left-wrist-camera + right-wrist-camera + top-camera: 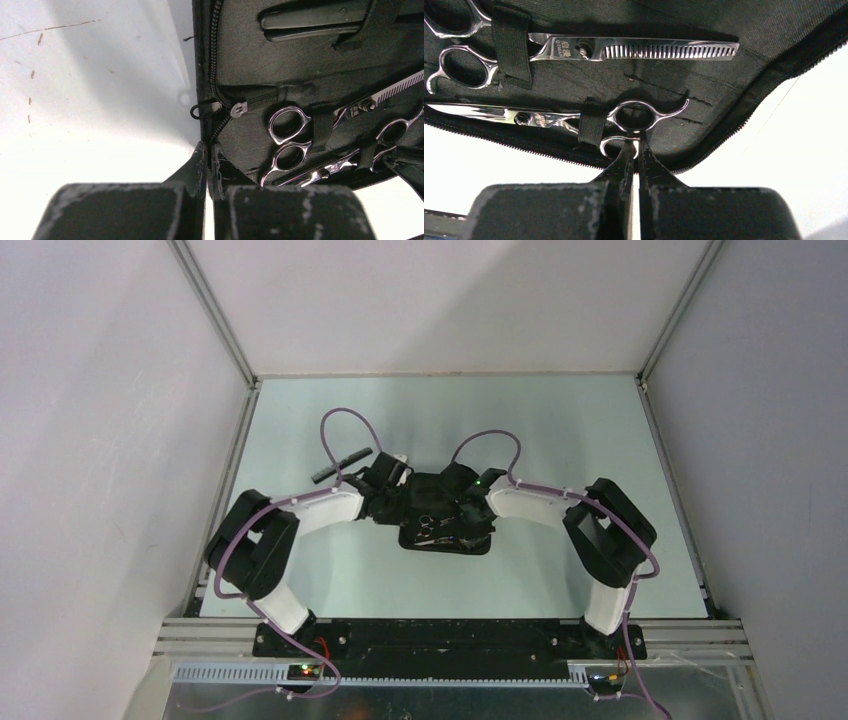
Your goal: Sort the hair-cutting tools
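A black pouch (412, 540) lies open between both arms. Inside it, elastic straps hold silver thinning scissors (634, 50) and, below them, plain silver scissors (539, 119). My right gripper (635, 145) is shut on the lower ring handle of the plain scissors. My left gripper (210, 150) is shut on the pouch's zipper edge (214, 100), next to the thinning scissors' rings (289, 137). A long black clip (312, 20) sits under a strap at the pouch's top. A flat dark comb (340, 465) lies on the table behind my left gripper (388, 498).
The pale green table (560, 420) is walled in by white panels on three sides. A metal rail (450, 632) runs along the near edge by the arm bases. Purple cables (345, 420) loop above both wrists.
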### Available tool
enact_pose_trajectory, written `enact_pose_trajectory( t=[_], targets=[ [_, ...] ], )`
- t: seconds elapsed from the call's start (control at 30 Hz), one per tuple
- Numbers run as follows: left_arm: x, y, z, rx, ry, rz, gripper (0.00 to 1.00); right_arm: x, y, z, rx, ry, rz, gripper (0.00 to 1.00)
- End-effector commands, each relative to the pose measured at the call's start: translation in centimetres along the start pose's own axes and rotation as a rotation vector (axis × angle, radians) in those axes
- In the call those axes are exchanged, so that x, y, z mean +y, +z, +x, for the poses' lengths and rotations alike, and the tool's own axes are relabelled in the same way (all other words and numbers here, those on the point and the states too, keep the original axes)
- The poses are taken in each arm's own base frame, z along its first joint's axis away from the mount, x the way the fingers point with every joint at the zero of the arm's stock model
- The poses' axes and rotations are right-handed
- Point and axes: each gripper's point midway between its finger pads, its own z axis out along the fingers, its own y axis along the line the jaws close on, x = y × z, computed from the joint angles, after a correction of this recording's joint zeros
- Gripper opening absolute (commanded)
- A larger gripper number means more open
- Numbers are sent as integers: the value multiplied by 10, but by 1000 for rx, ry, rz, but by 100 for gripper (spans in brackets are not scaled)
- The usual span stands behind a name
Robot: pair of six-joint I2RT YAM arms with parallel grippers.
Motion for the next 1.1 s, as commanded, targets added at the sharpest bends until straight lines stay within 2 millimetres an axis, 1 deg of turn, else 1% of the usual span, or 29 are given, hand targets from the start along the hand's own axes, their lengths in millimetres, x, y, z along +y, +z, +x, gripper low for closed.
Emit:
enact_pose_trajectory(
  t=[0.0, 0.03, 0.1, 0.27, 0.4, 0.43, 0.5, 0.63, 0.7, 0.73, 0.77, 0.8, 0.83, 0.87, 0.9, 0.93, 0.97, 1.0, 1.03, 1.07],
  targets=[
    [-22, 3, 15, 19, -23, 66, 1, 21, -4, -20, -92, 157, -123, 0],
    [-20, 3, 15, 16, -28, 53, 0, 13, -5, -15, -85, 182, -106, 0],
    [-17, 3, 17, 20, -35, 41, 0, 5, -6, -8, -74, 197, -85, 0],
    [-17, 3, 17, 21, -37, 41, 0, 4, -4, 5, -45, 195, -90, 0],
    [-16, 4, 19, 25, -39, 42, 0, 7, -16, 0, -81, 178, -116, 5],
    [-16, 4, 19, 24, -39, 41, 0, 6, -21, -3, -98, 180, -121, 6],
    [-15, 3, 20, 22, -42, 38, 0, 3, -25, -6, -114, 189, -114, 6],
    [-15, 2, 19, 19, -42, 34, 0, -3, -25, -6, -108, 202, -98, 6],
    [-14, 2, 19, 19, -42, 33, 0, 0, -28, -6, -112, 189, -116, 11],
    [-15, 2, 19, 16, -42, 35, 0, 2, -30, -7, -115, 182, -131, 19],
    [-15, 2, 19, 16, -39, 37, 0, 5, -37, -12, -142, 166, -153, 23],
    [-15, 2, 19, 16, -38, 38, 0, 7, -42, -18, -170, 154, -172, 32],
    [-16, 2, 18, 14, -35, 40, 0, 7, -51, -25, -209, 126, -190, 39],
    [-15, 3, 18, 16, -35, 39, 0, 9, -60, -34, -260, 84, -211, 41],
    [-16, 3, 18, 15, -32, 41, 0, 6, -64, -39, -284, 69, -215, 45],
    [-15, 4, 19, 18, -31, 39, 0, 3, -70, -50, -330, 39, -222, 46],
    [-16, 4, 18, 17, -30, 40, 0, 1, -72, -55, -351, 24, -223, 47],
    [-16, 4, 18, 18, -27, 41, 0, -5, -74, -65, -386, 0, -219, 47],
    [-16, 4, 18, 19, -26, 40, 0, -4, -74, -68, -393, -16, -239, 47],
    [-16, 4, 18, 20, -24, 41, 0, -9, -73, -77, -416, -27, -238, 47]
  ],
)
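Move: The elastic strap around the lower scissors lies about 3 cm left of the right fingertips and 1 cm farther out, at nearly the same height; those fingers are already at the scissors' nearer ring. The thinning scissors' middle is some 3 cm left and 4 cm ahead of the right hand. From the left hand, already on the pouch's left edge, the strap is about 11 cm right and 2 cm back, the thinning scissors' rings roughly 5 cm right, level. The lower scissors' nearer ring, pinched between the right fingertips near the pouch's front edge, is at first kept almost in place while the wrist turns slightly clockwise. Then the right fingers open to about half, let go of it and rise some 6 cm, drifting a little forward and tilting. The left hand keeps its pinch on the pouch's left edge below the zipper pull. ##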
